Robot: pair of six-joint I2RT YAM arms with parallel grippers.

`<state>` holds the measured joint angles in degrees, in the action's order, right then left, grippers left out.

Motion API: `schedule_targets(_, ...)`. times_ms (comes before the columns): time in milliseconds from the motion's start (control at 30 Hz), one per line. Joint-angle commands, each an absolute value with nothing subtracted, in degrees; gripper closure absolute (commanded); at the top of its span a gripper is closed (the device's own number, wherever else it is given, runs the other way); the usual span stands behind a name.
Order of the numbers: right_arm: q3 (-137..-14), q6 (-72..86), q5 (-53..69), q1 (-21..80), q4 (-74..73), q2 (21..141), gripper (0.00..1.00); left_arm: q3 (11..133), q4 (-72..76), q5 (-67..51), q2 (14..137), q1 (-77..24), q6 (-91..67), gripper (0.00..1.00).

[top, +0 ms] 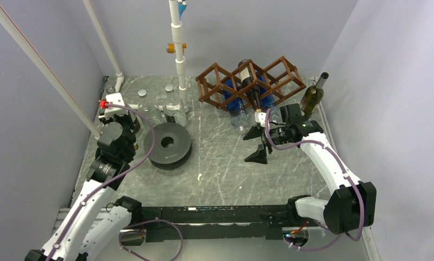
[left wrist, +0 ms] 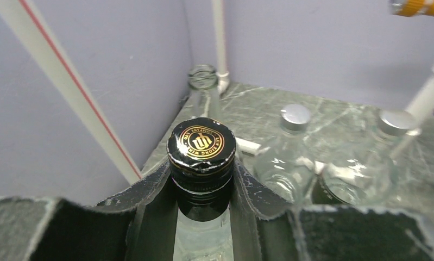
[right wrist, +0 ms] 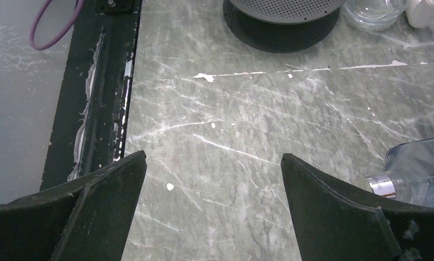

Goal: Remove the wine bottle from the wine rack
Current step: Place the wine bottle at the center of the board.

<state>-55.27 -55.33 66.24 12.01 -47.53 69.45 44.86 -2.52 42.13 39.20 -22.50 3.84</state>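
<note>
The brown lattice wine rack (top: pixel 220 80) stands at the back right of the table. A dark wine bottle (top: pixel 250 86) lies in its middle cell, neck toward the front, with blue-labelled clear bottles (top: pixel 233 103) beside it. My right gripper (top: pixel 256 145) (right wrist: pixel 213 157) hangs open over bare table just in front of the rack, with nothing between its fingers. A clear bottle's silver-capped neck (right wrist: pixel 413 174) lies behind it. At the back left, my left gripper (top: pixel 117 106) (left wrist: pixel 202 168) is shut on the neck of a clear bottle with a black and gold cap (left wrist: pixel 201 142).
Two clear bottles with silver caps (left wrist: pixel 290 157) (left wrist: pixel 366 157) and an open-necked bottle (left wrist: pixel 202 87) stand by the left gripper. A black perforated disc (top: pixel 167 144) sits centre left. A white pipe post (top: pixel 177 49) rises at the back. A green bottle (top: pixel 311 99) stands right of the rack.
</note>
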Motion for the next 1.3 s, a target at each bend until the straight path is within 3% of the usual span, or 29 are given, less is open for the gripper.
schedule_targets(0, -57.4, -57.3, 67.3, 12.3, -47.8, 69.4, 0.03, 44.5, 11.7, 42.1, 39.0, -16.6, 2.6, 1.0)
schedule_targets(567, -57.4, -57.5, 67.2, 12.5, -48.0, 69.8, 0.02, 35.8, 28.5, 29.6, 46.3, 2.6, -4.2, 1.0)
schedule_targets(1133, -57.4, -57.8, 67.1, 12.6, -48.4, 69.8, 0.03, 34.4, 31.6, 24.1, 53.3, 7.8, -5.5, 1.0)
schedule_targets(1267, -57.5, -57.9, 67.1, 12.6, -48.5, 69.8, 0.03, 35.0, 29.7, 23.9, 53.3, 7.8, -5.6, 0.87)
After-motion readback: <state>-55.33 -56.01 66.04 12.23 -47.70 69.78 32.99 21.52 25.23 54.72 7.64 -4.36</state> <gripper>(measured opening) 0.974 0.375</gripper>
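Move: The left hand already grips the black-capped wine bottle upright by the neck. It is taking the bottle to the free patch of board by the left edge, about 11 cm to its left, 6 cm ahead and some 33 cm below. The open clear bottle stands about 12 cm ahead and 5 cm left of the hand, the silver-capped bottle 12 cm ahead and 5 cm right, and the black spool 3 cm ahead and 13 cm right. From the right hand the patch is roughly 57 cm left and 13 cm ahead. Swinging left and then sinking, the left arm carries the upright bottle about 10 cm left, 8 cm down and 5 cm forward, towards the free patch on the near left side of the open clear bottle. The wrist turns some 15 degrees counter-clockwise, mostly early on, and the sideways travel dies out while the hand keeps easing down. The fingers keep their pinch on the neck. ##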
